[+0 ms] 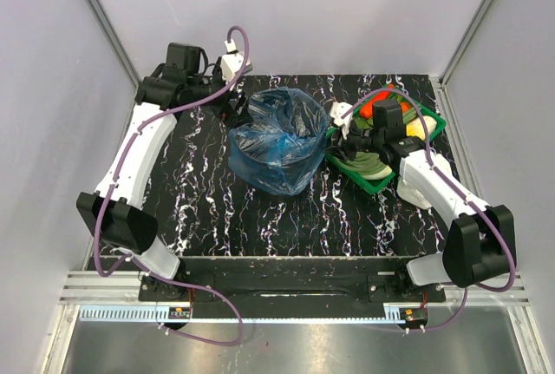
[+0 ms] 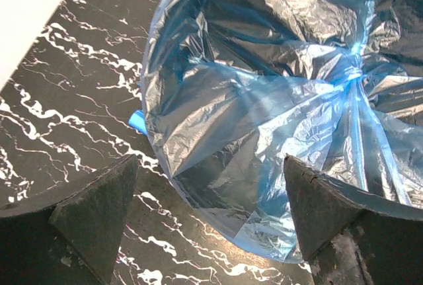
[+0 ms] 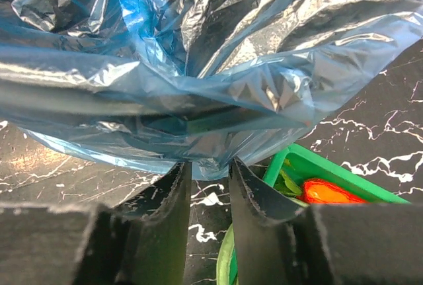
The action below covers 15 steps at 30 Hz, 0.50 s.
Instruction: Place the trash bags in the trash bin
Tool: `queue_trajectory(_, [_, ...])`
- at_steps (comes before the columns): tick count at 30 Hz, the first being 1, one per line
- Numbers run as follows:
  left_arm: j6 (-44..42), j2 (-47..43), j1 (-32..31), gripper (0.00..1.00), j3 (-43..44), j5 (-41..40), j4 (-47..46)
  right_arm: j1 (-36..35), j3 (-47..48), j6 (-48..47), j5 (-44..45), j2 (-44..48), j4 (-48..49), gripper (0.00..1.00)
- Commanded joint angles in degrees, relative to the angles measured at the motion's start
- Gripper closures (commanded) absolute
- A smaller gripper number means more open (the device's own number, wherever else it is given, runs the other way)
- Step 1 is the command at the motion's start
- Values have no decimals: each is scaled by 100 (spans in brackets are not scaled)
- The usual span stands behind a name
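Observation:
A blue translucent trash bag (image 1: pixel 270 166) is draped over the trash bin (image 3: pixel 99 100), whose dark wall shows only dimly through the film. The bag (image 2: pixel 264 100) has a knotted gather near the top in the left wrist view. My left gripper (image 1: pixel 231 103) hangs at the bin's back left. It (image 2: pixel 210 166) stands wide open, with the bag's lower edge between its fingers and touching neither. My right gripper (image 1: pixel 343 143) is at the bin's right side. Its (image 3: pixel 210 166) jaws are narrowed, and a small loose fold of the bag (image 3: pixel 211 86) sits between the tips.
A green tray (image 1: pixel 435 124) of vegetables sits right of the bin, under my right arm; its rim (image 3: pixel 310 166) lies just beside my right fingers. A pale green vegetable (image 1: pixel 375 185) sits at the tray's near end. The black marbled table (image 1: pixel 260 226) is walled on three sides.

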<state>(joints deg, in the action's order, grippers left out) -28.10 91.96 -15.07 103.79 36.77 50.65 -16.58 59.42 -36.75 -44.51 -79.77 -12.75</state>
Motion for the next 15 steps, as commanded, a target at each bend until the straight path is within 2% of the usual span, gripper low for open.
queue_trajectory(1, [-354,-223,-5,5,-157,374,-108,58,-27,-51,4,84,212,71])
queue_trajectory(3, [-293,-258,-5,5,-227,409,-152,58,-27,-34,21,84,203,79])
queue_trajectory(6, [-48,-328,-5,5,-420,392,-441,58,-18,-42,-13,40,151,98])
queue_trajectory(15, [567,-600,30,4,-886,128,-1250,58,-97,-7,162,-21,10,100])
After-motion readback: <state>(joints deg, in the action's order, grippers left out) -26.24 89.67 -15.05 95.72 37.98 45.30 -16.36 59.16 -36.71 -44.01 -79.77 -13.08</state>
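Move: The right gripper, half open, has the right edge of the blue trash bag just beyond its fingertips, about 1 cm ahead and 1 cm to the left, at its own height. The middle of the bagged bin lies some 12 cm to its left, level in reach and about 8 cm lower; the vegetable basket is roughly 16 cm to its right, 1 cm ahead and 18 cm below. From the open left gripper, the bag's left rim is about 1 cm back, 1 cm left and 6 cm down. Hold the right gripper where it is beside the bin and shut its half-open fingers fully, pinching the film at the bag's right edge between the tips. Meanwhile lower the left gripper about 2.5 cm towards the bag's left rim, fingers kept wide open and the wrist nearly unturned. ##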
